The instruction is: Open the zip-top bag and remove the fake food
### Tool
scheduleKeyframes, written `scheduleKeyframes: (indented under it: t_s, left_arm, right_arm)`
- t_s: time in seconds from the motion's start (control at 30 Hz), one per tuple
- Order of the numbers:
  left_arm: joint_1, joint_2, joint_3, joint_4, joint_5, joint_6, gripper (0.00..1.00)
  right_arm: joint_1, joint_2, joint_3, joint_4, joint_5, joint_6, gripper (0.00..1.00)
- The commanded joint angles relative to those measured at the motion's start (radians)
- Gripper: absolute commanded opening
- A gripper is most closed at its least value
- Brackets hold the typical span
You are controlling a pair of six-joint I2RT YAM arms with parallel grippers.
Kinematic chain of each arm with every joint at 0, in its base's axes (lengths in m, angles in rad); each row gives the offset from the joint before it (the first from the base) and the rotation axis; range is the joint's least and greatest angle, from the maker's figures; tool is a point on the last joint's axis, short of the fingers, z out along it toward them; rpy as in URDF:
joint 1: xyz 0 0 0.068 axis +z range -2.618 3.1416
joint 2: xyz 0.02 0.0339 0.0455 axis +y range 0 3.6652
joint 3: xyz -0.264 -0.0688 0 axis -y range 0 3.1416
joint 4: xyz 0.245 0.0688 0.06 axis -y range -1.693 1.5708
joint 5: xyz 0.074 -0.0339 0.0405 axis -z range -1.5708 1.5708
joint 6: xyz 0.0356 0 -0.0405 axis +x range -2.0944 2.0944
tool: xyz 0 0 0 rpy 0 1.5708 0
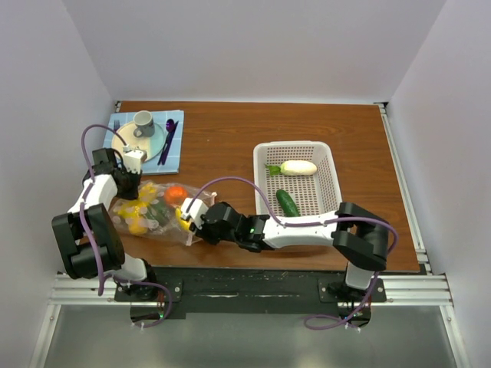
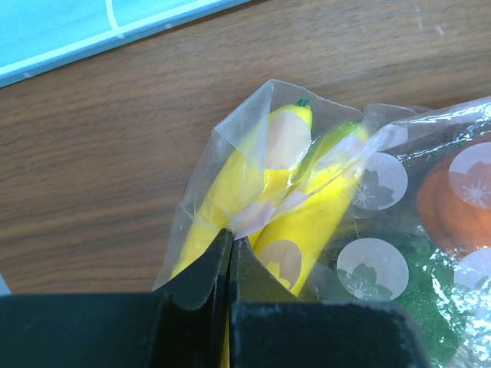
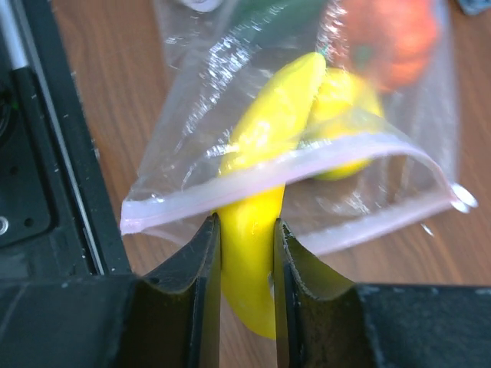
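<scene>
The zip-top bag [image 1: 149, 213] lies on the table at the front left, and its pinkish zipper mouth [image 3: 307, 157] gapes toward my right gripper. My right gripper [image 3: 247, 226] is shut on a yellow banana [image 3: 249, 268] that sticks halfway out of that mouth. Deeper inside are an orange tomato [image 3: 391, 38] and another yellow piece [image 3: 345, 96]. At the bag's closed end my left gripper [image 2: 230, 236] is shut on a fold of the plastic, just above two yellow pieces of fake food [image 2: 307, 222]. From above, the left gripper [image 1: 129, 186] and right gripper [image 1: 186, 217] sit at opposite ends of the bag.
A white mesh basket [image 1: 331, 172] stands to the right and holds a cream-white piece [image 1: 299, 167] and a green cucumber [image 1: 288, 203]. A blue mat [image 1: 175, 153] at the back left carries a plate, a grey cup [image 1: 143, 123] and purple cutlery.
</scene>
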Motion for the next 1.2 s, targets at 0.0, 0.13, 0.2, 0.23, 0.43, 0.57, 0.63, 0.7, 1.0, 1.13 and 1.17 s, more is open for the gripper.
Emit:
scheduleKeyframes:
  t_s: [0.0,0.13,0.2,0.23,0.43,0.57,0.63,0.7,1.0,1.13,1.17]
  left_arm:
    - [0.0,-0.001,-0.015,0.059,-0.033,-0.002,0.0]
    - [0.0,0.009,-0.027,0.066,-0.043,0.008,0.0]
    - [0.002,0.005,-0.036,0.075,-0.046,0.015,0.0]
    - [0.002,0.002,-0.044,0.075,-0.049,0.017,0.0]
    - [0.005,-0.024,-0.036,0.031,-0.011,0.031,0.0]
    - [0.028,-0.041,0.001,-0.03,0.045,0.054,0.0]
    - [0.031,-0.044,0.008,-0.024,0.037,0.057,0.0]
    - [0.038,-0.032,0.019,-0.02,0.032,0.064,0.0]
    - [0.112,0.039,0.027,0.006,0.054,0.098,0.0]
    - [0.132,0.039,0.014,0.031,0.039,0.112,0.0]
    - [0.132,0.042,0.017,0.025,0.04,0.112,0.0]
  right_arm:
    - [-0.003,-0.082,-0.008,-0.122,0.151,0.105,0.0]
    - [-0.003,-0.132,-0.025,-0.165,0.231,0.129,0.0]
    - [-0.003,-0.143,-0.022,-0.219,0.256,0.136,0.0]
    - [-0.003,-0.143,-0.022,-0.226,0.267,0.144,0.0]
    - [-0.003,-0.08,-0.028,-0.217,0.241,0.167,0.0]
    - [-0.001,-0.001,0.003,-0.217,0.253,0.178,0.0]
    - [-0.001,-0.002,0.01,-0.214,0.277,0.176,0.0]
    - [0.002,-0.019,0.02,-0.214,0.327,0.165,0.0]
    - [0.005,-0.097,0.078,-0.318,0.405,0.142,0.0]
    - [0.003,-0.201,0.021,-0.334,0.432,0.164,0.0]
    - [0.005,-0.223,0.012,-0.334,0.451,0.165,0.0]
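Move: The white basket that the banana held in the right hand is going to has its middle about 29 cm to that hand's right, 10 cm farther out and some 6 cm lower. The zip-top bag's middle is about 9 cm left and 3 cm ahead, with the orange pumpkin inside it 4 cm left and 7 cm ahead. In the basket, the cucumber is 26 cm right and 5 cm ahead. From the left hand the basket lies about 47 cm right, level. The banana, still pinched near its lower end, is drawn out through the bag's mouth by the right hand: about 7 cm to the right and half as far forward, towards the basket, rising slightly, dipping some 6 cm, then rising again. The wrist swings about 20 degrees clockwise. The left hand keeps its pinch on the bag's corner and late on drags it about 3 cm left, away from the banana. ##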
